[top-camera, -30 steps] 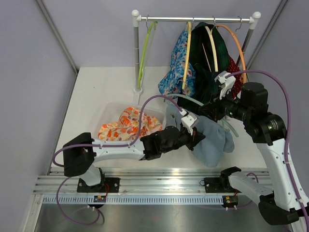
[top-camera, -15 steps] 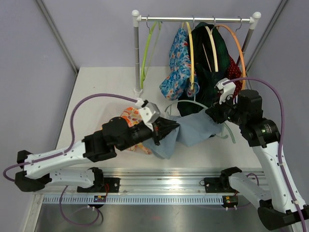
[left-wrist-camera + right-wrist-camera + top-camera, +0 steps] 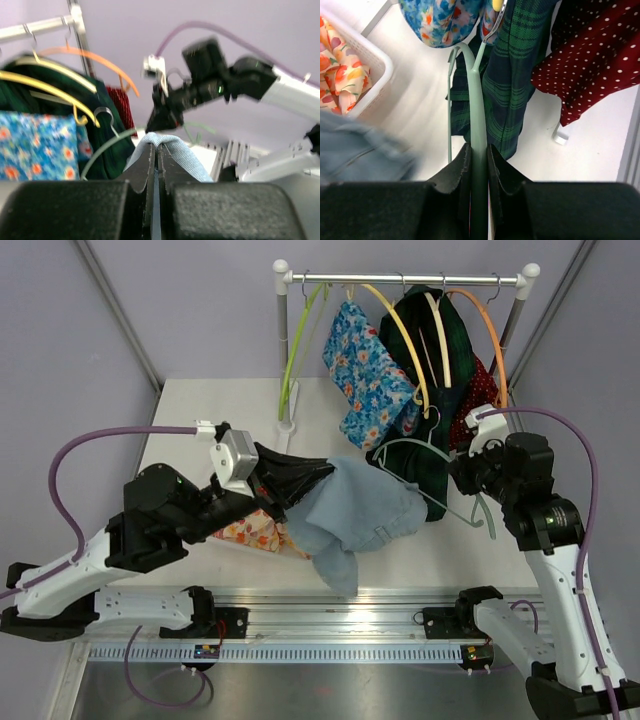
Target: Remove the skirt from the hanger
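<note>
The skirt (image 3: 355, 512) is light blue denim and hangs in the air over the table's middle. My left gripper (image 3: 322, 473) is shut on its upper left edge, and in the left wrist view a fold of the skirt (image 3: 172, 146) bulges over the closed jaws of the left gripper (image 3: 158, 147). My right gripper (image 3: 462, 480) is shut on the pale green hanger (image 3: 478, 515), whose bar (image 3: 478, 125) runs straight between the jaws of the right gripper (image 3: 478, 150). That bar looks bare; the skirt (image 3: 360, 155) is a blur to its left.
A clothes rack (image 3: 400, 281) at the back carries a blue floral garment (image 3: 365, 370), a dark green plaid one (image 3: 425, 390), a red dotted one (image 3: 482, 390) and an empty lime hanger (image 3: 296, 350). A white basket (image 3: 372, 67) of orange floral cloth (image 3: 250, 532) sits under my left arm.
My left arm swung left and lifted, dragging the skirt away from the hanger. The right gripper kept hold of the hanger and drifted a little right. The blue floral garment swung.
</note>
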`<state>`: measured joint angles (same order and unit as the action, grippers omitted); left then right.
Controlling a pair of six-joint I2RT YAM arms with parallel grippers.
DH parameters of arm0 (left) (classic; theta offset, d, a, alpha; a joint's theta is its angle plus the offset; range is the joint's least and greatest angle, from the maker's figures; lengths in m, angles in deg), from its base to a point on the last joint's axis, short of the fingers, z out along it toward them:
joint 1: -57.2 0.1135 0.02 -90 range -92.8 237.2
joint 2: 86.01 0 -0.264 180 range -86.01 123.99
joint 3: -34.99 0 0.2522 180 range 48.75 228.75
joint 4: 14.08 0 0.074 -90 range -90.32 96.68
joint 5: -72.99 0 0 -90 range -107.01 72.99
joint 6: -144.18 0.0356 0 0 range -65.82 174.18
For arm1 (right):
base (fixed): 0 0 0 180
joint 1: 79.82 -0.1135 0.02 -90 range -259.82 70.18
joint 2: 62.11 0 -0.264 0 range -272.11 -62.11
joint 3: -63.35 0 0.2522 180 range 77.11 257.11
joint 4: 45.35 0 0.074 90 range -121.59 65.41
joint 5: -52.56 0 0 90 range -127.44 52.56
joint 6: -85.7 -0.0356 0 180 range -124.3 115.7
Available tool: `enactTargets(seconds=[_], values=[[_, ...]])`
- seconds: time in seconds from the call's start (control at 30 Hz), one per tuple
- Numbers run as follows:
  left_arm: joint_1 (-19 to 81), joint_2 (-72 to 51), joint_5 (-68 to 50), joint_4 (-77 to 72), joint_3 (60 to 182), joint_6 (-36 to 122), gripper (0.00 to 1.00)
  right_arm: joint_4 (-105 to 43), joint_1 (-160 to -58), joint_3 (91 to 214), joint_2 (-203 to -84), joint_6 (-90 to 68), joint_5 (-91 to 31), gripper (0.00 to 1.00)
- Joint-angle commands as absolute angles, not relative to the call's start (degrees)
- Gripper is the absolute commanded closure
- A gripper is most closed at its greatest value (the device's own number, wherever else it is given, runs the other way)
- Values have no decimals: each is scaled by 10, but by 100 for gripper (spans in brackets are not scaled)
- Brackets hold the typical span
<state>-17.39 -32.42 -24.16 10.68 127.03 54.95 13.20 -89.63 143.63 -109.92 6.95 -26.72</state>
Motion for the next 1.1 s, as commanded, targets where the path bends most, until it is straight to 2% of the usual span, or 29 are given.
enactTargets(seconds=[0.0,0.17,0.47,0.6,0.8,0.97,1.07], values=[[-177,-295,-220,49,1331,592,100,92,-889,1444,-1084,83,-280,100],[-177,-255,-191,48,1384,598,100,96,-887,1435,-1074,95,-285,100],[-168,-175,-175,3,1381,591,100,147,-887,1468,-1065,147,-149,100],[-158,-133,-174,-1,1380,580,100,170,-888,1500,-1065,152,-138,100],[-129,-136,-131,-74,1251,524,100,199,-888,1556,-1065,161,-189,100],[-111,-94,-117,-133,1161,497,100,214,-889,1584,-1068,164,-174,100],[-100,-59,-117,-136,1155,490,92,217,-889,1602,-1075,165,-157,100]])
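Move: The left hand holds the blue-grey skirt high up; the bare table to the right of the basket, where the skirt is taken, lies about 10 cm ahead, 23 cm right and 48 cm below it. From that hand, the basket is some 17 cm ahead, 12 cm left and 46 cm down, the pale green hanger 15 cm ahead, 22 cm right and 20 cm down. From the right hand, the bare table spot is about 5 cm back, 6 cm left and 29 cm down, the plaid garment 12 cm ahead and 4 cm left at its height. Still pinching the blue-grey skirt, the left hand lifts it slightly, swings right, then lowers it towards the bare table beside the basket: about 19 cm down and 14 cm right overall, with 5 cm forward, left side rolling up. The right hand keeps its pinch on the pale green hanger, raising it 7 cm, drawing it back some 4 cm and turning it about 10 degrees counter-clockwise. ##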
